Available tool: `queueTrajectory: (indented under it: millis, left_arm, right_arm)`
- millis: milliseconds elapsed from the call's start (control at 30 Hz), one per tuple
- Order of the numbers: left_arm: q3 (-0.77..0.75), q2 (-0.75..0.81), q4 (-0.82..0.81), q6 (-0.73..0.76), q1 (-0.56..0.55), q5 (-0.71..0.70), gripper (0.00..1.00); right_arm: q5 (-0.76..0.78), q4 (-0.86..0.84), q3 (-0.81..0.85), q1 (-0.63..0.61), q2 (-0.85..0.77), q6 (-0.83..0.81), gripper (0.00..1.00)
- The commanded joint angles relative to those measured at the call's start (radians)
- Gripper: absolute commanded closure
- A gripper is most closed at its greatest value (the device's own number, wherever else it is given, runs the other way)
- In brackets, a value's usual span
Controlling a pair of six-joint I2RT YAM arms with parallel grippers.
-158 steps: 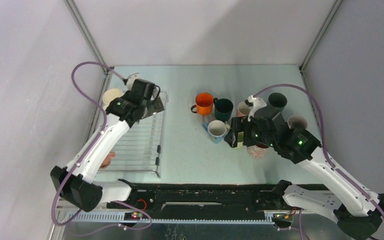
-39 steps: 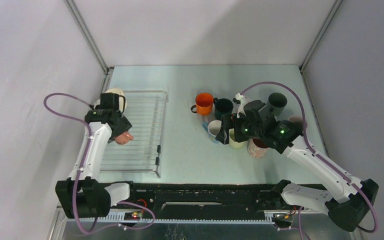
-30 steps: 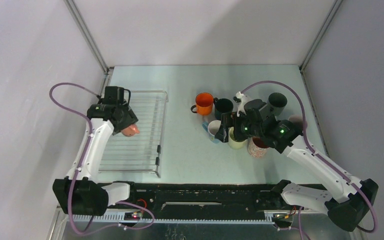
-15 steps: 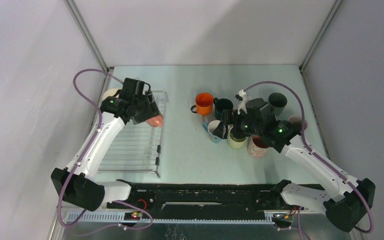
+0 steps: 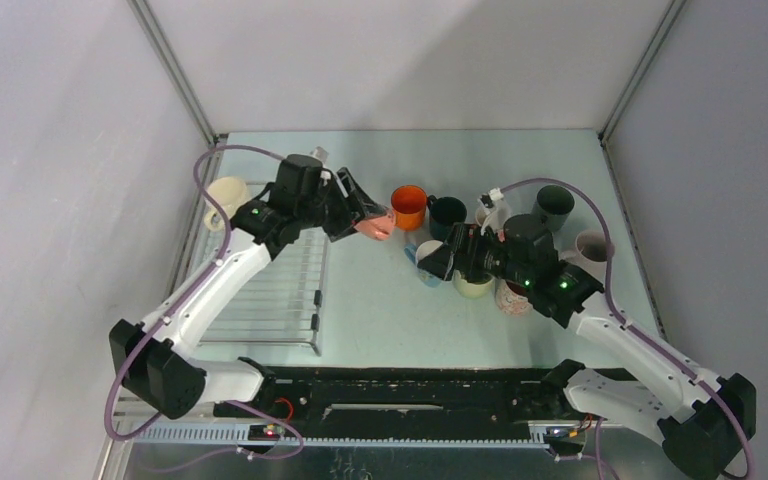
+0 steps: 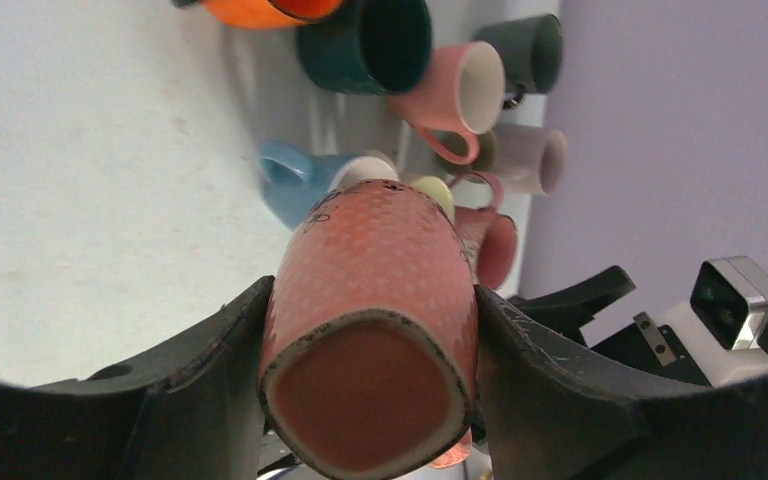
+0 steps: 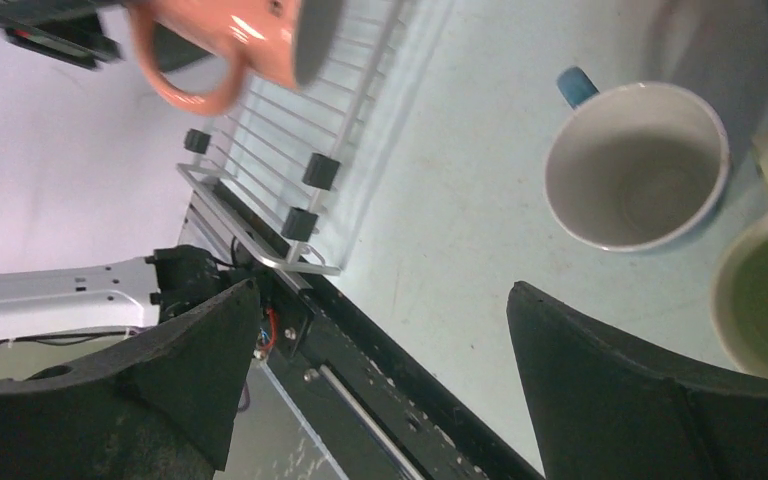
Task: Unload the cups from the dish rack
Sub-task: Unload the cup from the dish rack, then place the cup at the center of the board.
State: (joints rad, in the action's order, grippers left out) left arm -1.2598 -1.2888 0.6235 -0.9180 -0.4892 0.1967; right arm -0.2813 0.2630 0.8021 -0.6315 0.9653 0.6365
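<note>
My left gripper [image 5: 365, 218] is shut on a salmon-pink cup [image 5: 374, 224], held in the air just left of the orange cup [image 5: 408, 207]. In the left wrist view the cup's base [image 6: 365, 400] faces the camera, and both fingers [image 6: 210, 370] press its sides. A cream cup [image 5: 225, 194] sits at the far left corner of the wire dish rack [image 5: 275, 295]. My right gripper [image 5: 442, 262] hangs open and empty over the light blue cup [image 7: 638, 165], beside the pale green cup [image 7: 765, 300].
More cups stand grouped on the table at right: dark teal [image 5: 448, 215], pink [image 5: 484, 214], dark grey [image 5: 554, 203], a pale one [image 5: 592, 245] and a speckled pink one [image 5: 513, 298]. The enclosure walls close in on both sides.
My left arm has swung the salmon-pink cup from over the rack rightward to beside the orange cup. The right gripper has drifted slightly left and stays open.
</note>
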Motion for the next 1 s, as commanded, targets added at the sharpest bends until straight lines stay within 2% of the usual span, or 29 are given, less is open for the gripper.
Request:
queueTrajectory:
  millis: [0, 233, 367, 467, 567, 667, 967]
  left_arm:
    - [0.067, 0.03, -0.235, -0.161, -0.042, 0.143, 1.0]
    - [0.102, 0.04, -0.341, -0.195, -0.091, 0.212, 1.0]
    - [0.134, 0.045, -0.421, -0.217, -0.111, 0.243, 1.0]
    - [0.148, 0.035, -0.461, -0.23, -0.13, 0.259, 1.0]
    - [0.17, 0.03, -0.536, -0.265, -0.143, 0.278, 1.0]
    - [0.177, 0.028, -0.569, -0.28, -0.154, 0.281, 1.0]
    - [0.186, 0.02, -0.647, -0.32, -0.174, 0.301, 1.0]
  right_arm:
    - [0.039, -0.184, -0.022, -0.016, -0.058, 0.036, 0.0]
    - [-0.019, -0.305, -0.038, 0.027, -0.083, 0.094, 0.05]
    - [-0.117, -0.363, -0.038, 0.093, -0.077, 0.165, 0.09]
    - [-0.172, -0.422, -0.037, 0.13, -0.072, 0.213, 0.14]
    - [-0.216, -0.461, -0.038, 0.143, -0.062, 0.253, 0.24]
    - [-0.227, -0.461, -0.039, 0.144, -0.054, 0.269, 0.31]
    - [-0.222, -0.437, -0.039, 0.144, -0.073, 0.262, 0.38]
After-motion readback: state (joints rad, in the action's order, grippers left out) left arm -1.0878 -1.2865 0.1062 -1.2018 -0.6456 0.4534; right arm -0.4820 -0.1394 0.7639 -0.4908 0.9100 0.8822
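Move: The left hand already holds the pink cup, its middle about 3 cm to the right, 1 cm back and 2 cm below; the right hand's fingers, where it is headed, are some 19 cm right, 8 back and 3 below. From the right hand the pink cup is about 16 cm left, 7 ahead and slightly higher. On the table, about 14 cm below the right hand, the blue cup stands 3 cm ahead and 3 left, the green cup 1 ahead and 8 right, the orange cup 17 ahead and 8 left. Keeping its pinch on the pink cup, the left hand brings it right about 10 cm, with some back and up, over the blue cup towards the right hand; its fingers swing up nearer level and turn clockwise. The right hand mostly rises about 10 cm, levels its fingers by some 25 degrees and narrows them to two thirds open near the cup's mouth and handle; its contact can't be seen. ##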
